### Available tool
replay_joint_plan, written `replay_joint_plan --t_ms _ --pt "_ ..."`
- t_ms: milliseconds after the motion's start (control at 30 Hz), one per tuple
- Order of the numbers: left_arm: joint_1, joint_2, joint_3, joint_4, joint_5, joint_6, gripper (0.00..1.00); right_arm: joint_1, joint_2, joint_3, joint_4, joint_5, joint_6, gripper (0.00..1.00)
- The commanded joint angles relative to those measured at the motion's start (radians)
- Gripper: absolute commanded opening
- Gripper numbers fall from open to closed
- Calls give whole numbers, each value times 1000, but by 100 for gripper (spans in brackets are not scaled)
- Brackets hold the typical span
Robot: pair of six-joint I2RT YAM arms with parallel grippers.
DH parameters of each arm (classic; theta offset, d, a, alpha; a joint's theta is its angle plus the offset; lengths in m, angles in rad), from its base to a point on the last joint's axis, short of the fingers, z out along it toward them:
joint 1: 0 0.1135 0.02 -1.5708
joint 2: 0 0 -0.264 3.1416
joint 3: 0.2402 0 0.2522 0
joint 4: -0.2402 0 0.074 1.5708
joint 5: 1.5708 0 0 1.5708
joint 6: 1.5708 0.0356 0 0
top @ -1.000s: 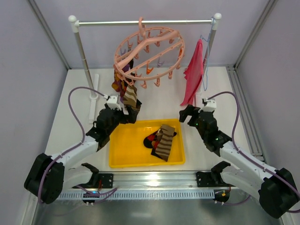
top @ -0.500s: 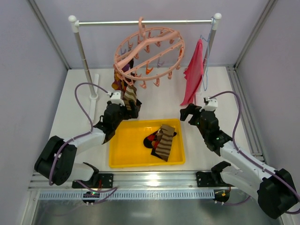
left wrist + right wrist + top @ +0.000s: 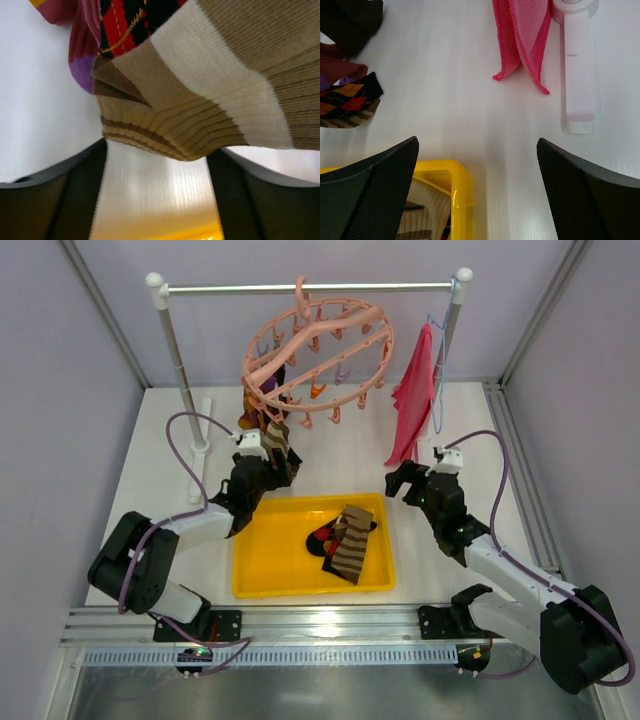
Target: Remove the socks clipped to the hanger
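Note:
The salmon-pink ring hanger [image 3: 318, 350] hangs tilted from the rack bar. Several socks [image 3: 268, 435] stay clipped at its lower left. My left gripper [image 3: 278, 468] is open just beneath them. In the left wrist view the brown-cream striped sock [image 3: 210, 90] hangs down to the open gripper [image 3: 157, 165], with the argyle sock [image 3: 125, 25] and the maroon-purple sock [image 3: 80, 50] behind it. My right gripper [image 3: 400, 480] is open and empty near the tray's far right corner, and its wrist view shows it [image 3: 477, 142] over bare table. Two socks [image 3: 345, 540] lie in the tray.
The yellow tray [image 3: 250, 540] sits between the arms; its corner shows in the right wrist view [image 3: 457, 175]. A pink-red cloth [image 3: 415, 390] hangs at the rack's right post, above the white rack foot [image 3: 577, 65]. The left post [image 3: 178, 360] stands behind my left arm.
My left gripper has moved away from me, toward the hanging socks, and sits right beneath them. The right arm has shifted only slightly.

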Motion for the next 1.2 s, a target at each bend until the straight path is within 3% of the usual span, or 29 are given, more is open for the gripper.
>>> replay_joint_plan --t_ms 0,167,400,467,667,900,1167 --pt "4 -2 10 89 -35 -7 69 -12 13 -6 75 -18 -9 100" --pt "4 6 6 105 -22 4 49 -19 27 -7 87 -33 -5 100" --pt "4 -5 -10 127 -16 9 5 -21 18 -12 85 -35 -6 100" --pt "4 -14 -16 130 -16 7 0 -21 18 -13 85 -38 -6 100" --pt "4 -77 -54 121 -15 -5 0 -21 12 -13 82 -45 -1 99" --pt "1 -256 -114 15 7 -45 0 -21 6 -12 76 -70 -20 100" --pt "-17 -487 -143 -209 116 -54 0 -16 -5 -13 105 -182 -32 100"
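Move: The striped sock hangs with its ribbed end already between the left fingers; its middle lies about 3 cm ahead of that hand, 1 cm right and 4 cm up. The argyle sock is some 7 cm ahead, level sideways, 4 cm up; the maroon sock about 9 cm ahead, 4 cm left, 2 cm up. The yellow bin's middle is 19 cm back, 6 cm right, 9 cm down. From the right hand, the striped sock is about 9 cm ahead, 19 cm left, 1 cm up. The striped sock's ribbed end is pinched as the left fingers finish closing, the hand lifting barely a centimetre meanwhile. With the grip kept, the hand then pulls the sock up and back towards its base, about 6 cm each way and gathering speed, away from the argyle and maroon socks; the fingers tip upward some 10 degrees. ##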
